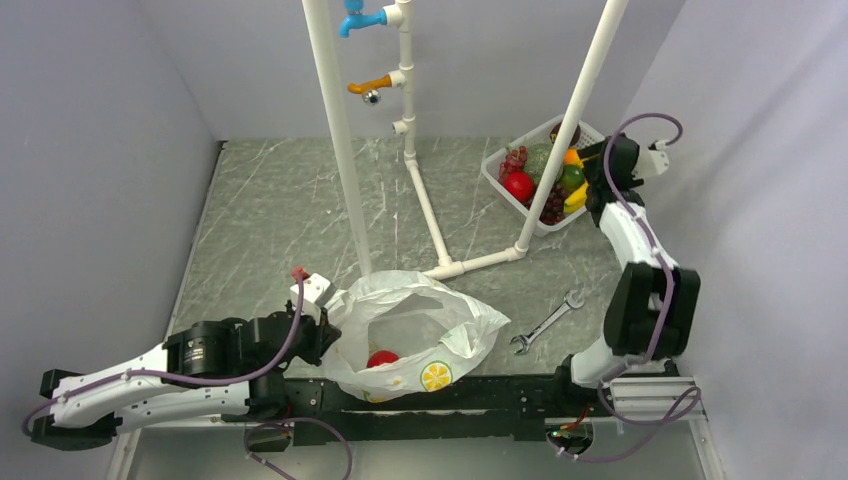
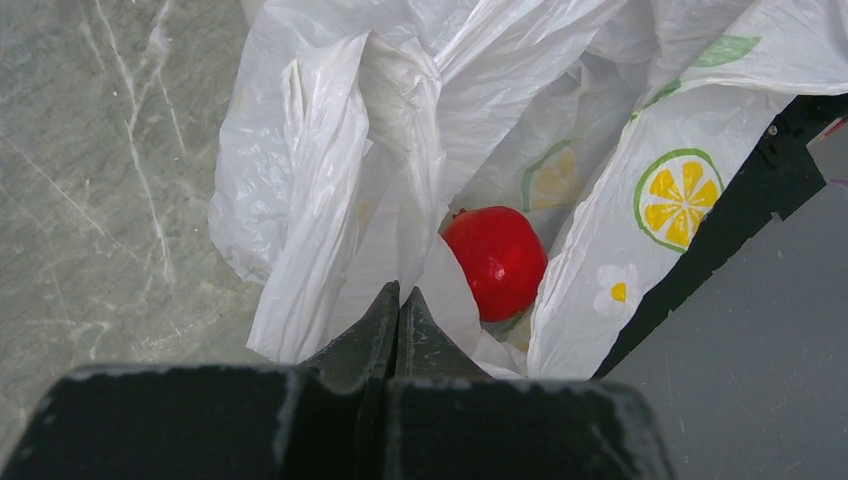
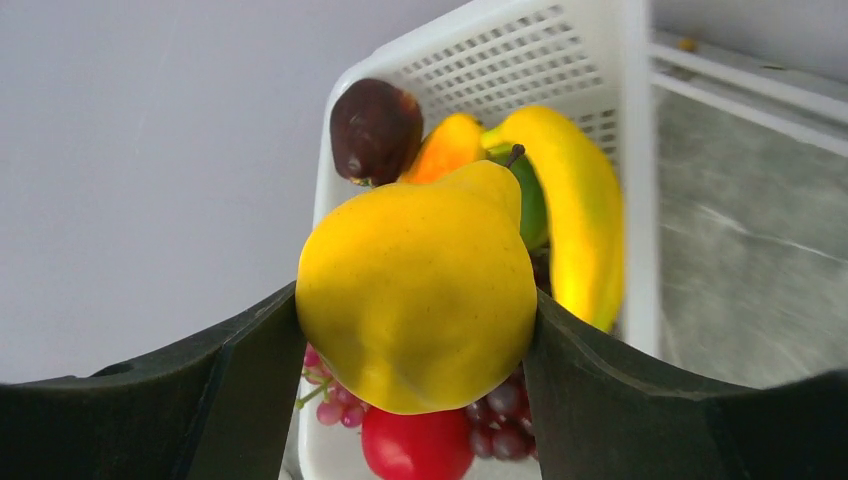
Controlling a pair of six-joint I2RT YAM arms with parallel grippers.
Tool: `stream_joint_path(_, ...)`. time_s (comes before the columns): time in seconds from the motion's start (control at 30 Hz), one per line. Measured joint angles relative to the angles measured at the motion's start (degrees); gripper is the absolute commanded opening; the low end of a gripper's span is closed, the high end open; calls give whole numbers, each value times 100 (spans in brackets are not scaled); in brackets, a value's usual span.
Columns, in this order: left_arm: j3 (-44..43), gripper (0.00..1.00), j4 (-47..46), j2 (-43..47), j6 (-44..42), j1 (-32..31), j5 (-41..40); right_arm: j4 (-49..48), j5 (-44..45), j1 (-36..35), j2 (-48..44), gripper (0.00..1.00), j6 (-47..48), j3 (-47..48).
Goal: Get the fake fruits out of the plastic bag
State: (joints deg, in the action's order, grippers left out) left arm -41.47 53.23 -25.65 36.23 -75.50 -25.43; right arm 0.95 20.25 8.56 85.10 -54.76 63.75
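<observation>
The plastic bag (image 1: 455,320) lies open near the front edge, white with lemon prints. One red apple (image 1: 381,358) sits inside it, also seen in the left wrist view (image 2: 497,260) past the bag (image 2: 330,150) wall. My left gripper (image 1: 325,335) is at the bag's left rim, its jaws (image 2: 400,292) shut on a fold of the film. My right gripper (image 1: 584,194) hangs over the white basket (image 1: 497,172), shut on a yellow fake fruit (image 3: 415,290) that fills the gap between both fingers (image 3: 250,390).
The basket (image 3: 520,60) holds a banana (image 3: 580,220), a red apple (image 3: 418,445), grapes, an orange fruit and a dark fruit. A wrench (image 1: 546,322) lies right of the bag. A white pipe frame (image 1: 340,140) with taps stands mid-table. Grey walls enclose three sides.
</observation>
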Motion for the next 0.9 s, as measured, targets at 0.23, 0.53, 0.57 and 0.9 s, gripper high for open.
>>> stream_joint_path(0.23,0,0,2,-131,0,-24,2,-363,-496,-37,1703,0,494,1078)
stream_joint_path(0.53,0,0,4,-232,0,-35,0,-7,-680,-39,3650,2,1360,3220)
stream_joint_path(0.57,0,0,4,-232,0,-35,0,48,-673,-39,3727,5,1410,3276)
stream_joint_path(0.9,0,0,4,-232,0,-46,-7,210,-584,-17,4059,39,1829,3351)
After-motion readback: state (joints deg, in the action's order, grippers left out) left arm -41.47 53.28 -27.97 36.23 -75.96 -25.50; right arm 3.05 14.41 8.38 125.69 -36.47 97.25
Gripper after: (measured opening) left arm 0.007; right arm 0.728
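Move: The white basket's middle, where the held yellow fruit is being taken, lies about 9 cm ahead of the right hand, 6 cm to its left and 16 cm below. The banana lies some 7 cm straight ahead of that hand. The dark purple fruit is about 19 cm ahead and 4 cm left. From the left hand, still pinching the bag's rim, the basket is roughly 42 cm ahead and 51 cm right. The right hand carries the yellow fruit about 14 cm forward and 12 cm down into the basket, still gripped. ##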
